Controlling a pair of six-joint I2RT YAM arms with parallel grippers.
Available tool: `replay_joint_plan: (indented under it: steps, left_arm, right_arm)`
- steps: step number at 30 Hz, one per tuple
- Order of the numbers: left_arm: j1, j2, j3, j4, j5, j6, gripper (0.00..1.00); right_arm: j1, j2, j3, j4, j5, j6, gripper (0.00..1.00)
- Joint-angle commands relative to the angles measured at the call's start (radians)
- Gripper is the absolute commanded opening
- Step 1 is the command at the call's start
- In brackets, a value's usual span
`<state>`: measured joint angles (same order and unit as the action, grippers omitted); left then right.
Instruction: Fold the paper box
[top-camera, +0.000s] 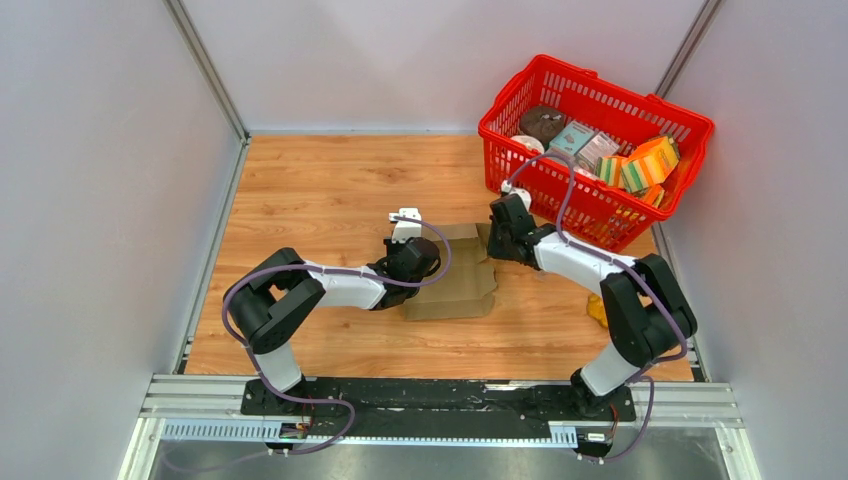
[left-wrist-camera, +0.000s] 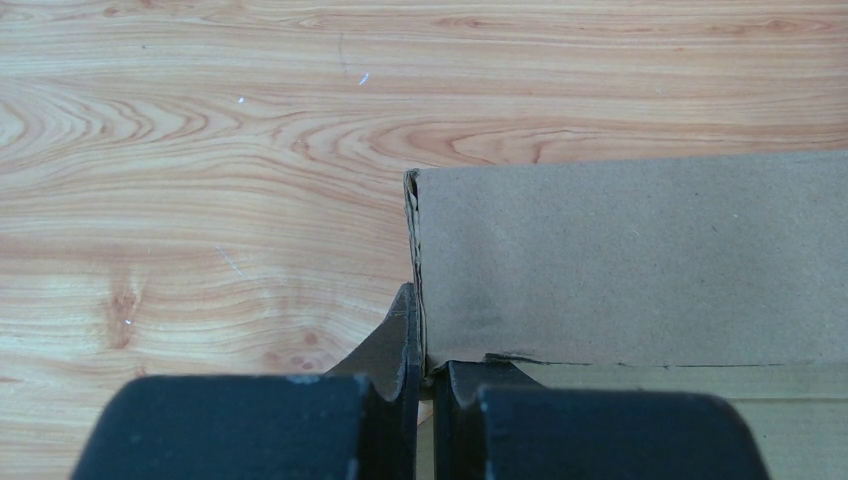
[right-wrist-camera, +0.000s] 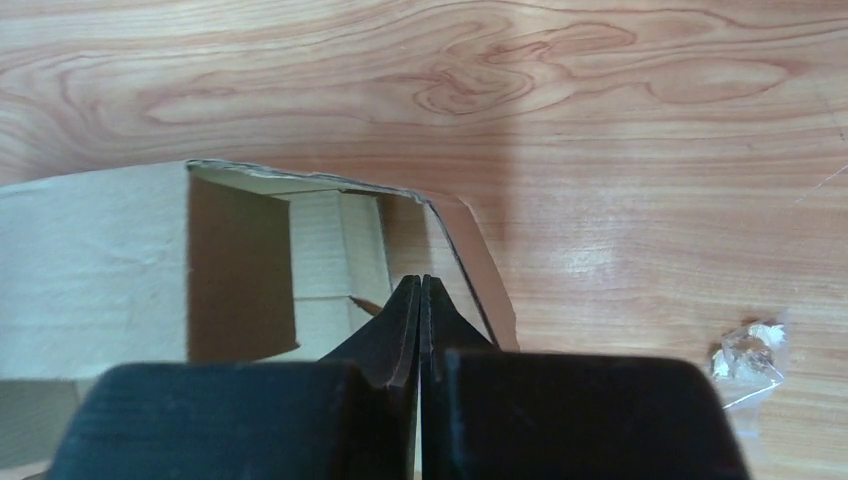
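The paper box (top-camera: 458, 282) is plain brown cardboard, partly raised, in the middle of the wooden table. In the left wrist view one brown wall (left-wrist-camera: 630, 260) stands upright, and its left edge runs down between my fingers. My left gripper (left-wrist-camera: 427, 350) is shut on that wall edge; in the top view it (top-camera: 418, 262) sits at the box's left side. My right gripper (right-wrist-camera: 421, 300) is shut with its fingers pressed together and nothing between them, at the box's open right end (right-wrist-camera: 300, 260). In the top view it (top-camera: 497, 240) is at the box's upper right corner.
A red basket (top-camera: 512, 118) holding colourful printed packages stands at the back right, close behind the right arm. A small clear plastic bag (right-wrist-camera: 748, 352) lies on the table to the right of the right gripper. An orange item (top-camera: 597, 310) lies by the right arm's elbow.
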<state>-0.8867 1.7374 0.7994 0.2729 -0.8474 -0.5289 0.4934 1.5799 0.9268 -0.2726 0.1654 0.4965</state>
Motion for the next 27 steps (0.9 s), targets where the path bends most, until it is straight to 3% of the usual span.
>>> replay_joint_plan:
  steps: [1,16,22,27]
  left_arm:
    - [-0.001,0.001,0.026,-0.014,-0.009,-0.010,0.00]
    - [-0.001,0.007,0.034,-0.015,-0.010,-0.008,0.00]
    - [0.000,0.007,0.032,-0.020,-0.012,-0.008,0.00]
    - [-0.001,0.005,0.031,-0.023,-0.013,-0.011,0.00]
  right_arm:
    - [0.011,0.041,0.034,0.051,0.082,-0.030,0.00]
    - [0.022,0.049,-0.026,0.251,-0.222,0.040,0.00]
    - [0.025,0.107,-0.006,0.231,-0.234,0.059,0.00]
    - [0.024,0.036,-0.025,0.175,-0.210,0.054,0.00]
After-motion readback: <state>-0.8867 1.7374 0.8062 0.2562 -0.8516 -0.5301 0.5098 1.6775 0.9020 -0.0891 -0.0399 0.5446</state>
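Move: The inner tab at the right end of the box's far wall lies about 5 cm to the right hand's left, 1 cm ahead and 2 cm lower. The loose side flap stands about 2 cm to that hand's right and 2 cm ahead, and the small plastic bag lies some 10 cm right, 4 cm back, on the table. The left hand pinches the wall's left end; the tab is about 12 cm to its right, level fore-and-aft. The inner tab of the far wall is what the right hand's shut fingers go for: they first sink about 2 cm inside the loose side flap, then sweep some 5 cm left towards the wall, rolling about 10 degrees and turning slightly counter-clockwise, until they come up against the tab. The left hand stays put and keeps its pinch on the wall's left end. ##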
